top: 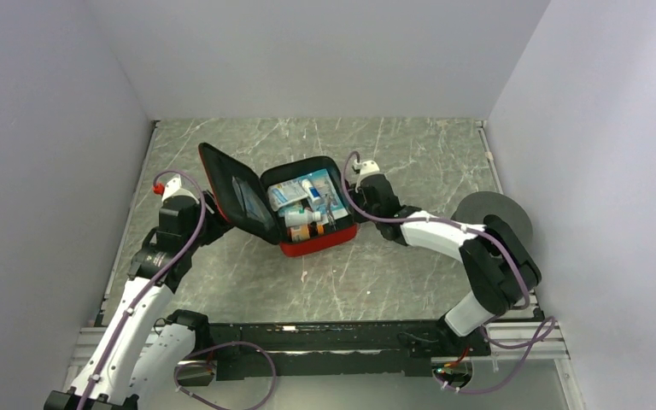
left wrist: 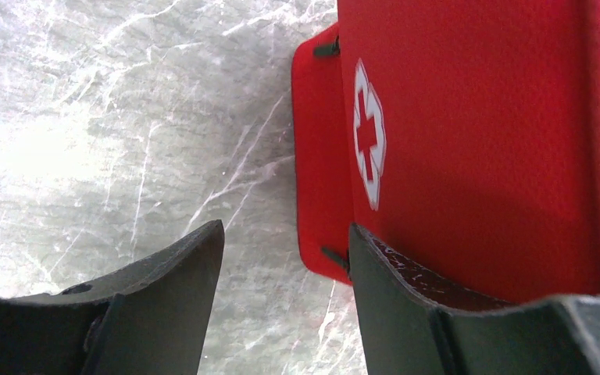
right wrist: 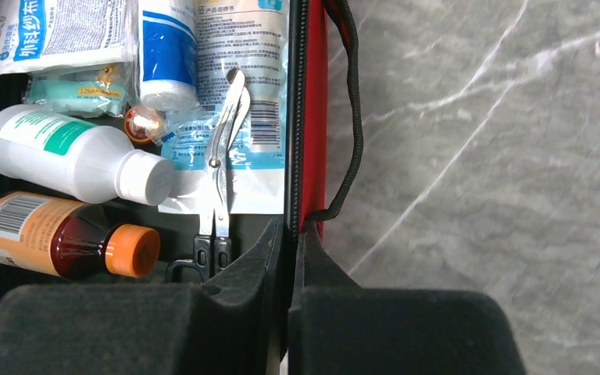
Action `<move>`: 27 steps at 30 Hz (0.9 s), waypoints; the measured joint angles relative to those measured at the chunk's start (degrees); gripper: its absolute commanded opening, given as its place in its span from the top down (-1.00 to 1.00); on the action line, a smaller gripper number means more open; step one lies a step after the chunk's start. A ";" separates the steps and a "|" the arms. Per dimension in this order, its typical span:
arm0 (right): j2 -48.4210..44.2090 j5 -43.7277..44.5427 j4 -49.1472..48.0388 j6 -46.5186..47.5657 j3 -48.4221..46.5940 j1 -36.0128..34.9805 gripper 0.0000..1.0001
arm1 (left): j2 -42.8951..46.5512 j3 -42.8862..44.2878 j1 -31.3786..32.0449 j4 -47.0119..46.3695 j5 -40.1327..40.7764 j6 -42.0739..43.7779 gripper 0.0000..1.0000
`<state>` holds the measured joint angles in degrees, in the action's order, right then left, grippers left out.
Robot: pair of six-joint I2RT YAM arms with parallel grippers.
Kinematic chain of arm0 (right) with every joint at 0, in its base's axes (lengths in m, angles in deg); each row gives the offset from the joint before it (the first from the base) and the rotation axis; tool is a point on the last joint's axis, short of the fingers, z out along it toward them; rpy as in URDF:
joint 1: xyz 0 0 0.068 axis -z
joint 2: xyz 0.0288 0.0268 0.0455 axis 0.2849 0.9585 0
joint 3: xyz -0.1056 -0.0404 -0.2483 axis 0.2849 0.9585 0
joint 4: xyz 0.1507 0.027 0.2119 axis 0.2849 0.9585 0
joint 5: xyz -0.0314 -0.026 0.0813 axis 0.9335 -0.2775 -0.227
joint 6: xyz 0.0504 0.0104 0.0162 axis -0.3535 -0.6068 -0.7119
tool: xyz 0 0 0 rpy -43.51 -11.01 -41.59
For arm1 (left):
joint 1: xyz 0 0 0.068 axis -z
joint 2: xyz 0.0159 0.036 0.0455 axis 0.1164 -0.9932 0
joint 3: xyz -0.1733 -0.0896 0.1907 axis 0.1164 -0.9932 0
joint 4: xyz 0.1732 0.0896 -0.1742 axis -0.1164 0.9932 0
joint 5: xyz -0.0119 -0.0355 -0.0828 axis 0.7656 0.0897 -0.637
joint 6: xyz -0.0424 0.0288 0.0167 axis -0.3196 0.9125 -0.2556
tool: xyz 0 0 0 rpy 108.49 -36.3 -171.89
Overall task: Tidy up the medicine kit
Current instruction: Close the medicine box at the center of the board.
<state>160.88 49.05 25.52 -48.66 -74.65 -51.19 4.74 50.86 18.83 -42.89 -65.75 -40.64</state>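
Observation:
The red medicine kit lies open mid-table, its lid standing up on the left. Inside are a white bottle, a brown bottle with an orange cap, scissors and several packets. My right gripper is shut on the kit's right wall at the zip edge; it also shows in the top view. My left gripper is open behind the lid. Its right finger rests against the lid's red outside, near the white cross.
A grey round disc stands at the right, partly behind my right arm. Grey walls close in the marble table on the left, back and right. A black rail runs along the near edge.

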 measured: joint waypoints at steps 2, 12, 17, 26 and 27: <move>-2.14 0.44 -0.13 -0.66 2.25 -0.87 1.00 | -0.17 0.20 -0.31 0.48 -0.24 0.15 -0.31; -14.21 3.89 2.60 -4.37 12.31 -7.19 1.00 | 0.09 0.52 -0.94 0.63 -2.51 0.74 -0.31; -18.10 6.97 3.98 -8.59 15.15 -12.66 1.00 | 0.59 0.52 -0.98 0.66 -4.44 1.42 -0.30; -19.06 13.33 9.22 -15.85 14.71 -22.36 0.13 | 2.51 -0.15 -1.07 0.83 -7.19 2.27 -0.30; -19.06 14.05 10.71 -16.04 14.14 -22.80 0.12 | 2.75 -0.42 -1.07 1.01 -7.30 2.45 -0.30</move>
<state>141.83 63.10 36.23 -64.70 -60.51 -73.98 7.50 50.45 17.76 -41.89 -73.05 -38.19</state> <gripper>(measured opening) 0.410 0.651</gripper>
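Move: The right hand's closed fingers still pinch the medicine box's right rim; the box's middle lies about 11 cm left, level ahead, 4 cm lower. The scissors are some 6 cm left and 1 cm back, the orange bottle roughly 11 cm left and 6 cm back. From the left hand, the box's middle is around 22 cm right, 7 cm ahead and 14 cm lower; the raised lid's middle is some 5 cm right and 5 cm ahead. Still pinching the rim, the right hand drags the medicine box about 14 cm back, then opens its fingers. ##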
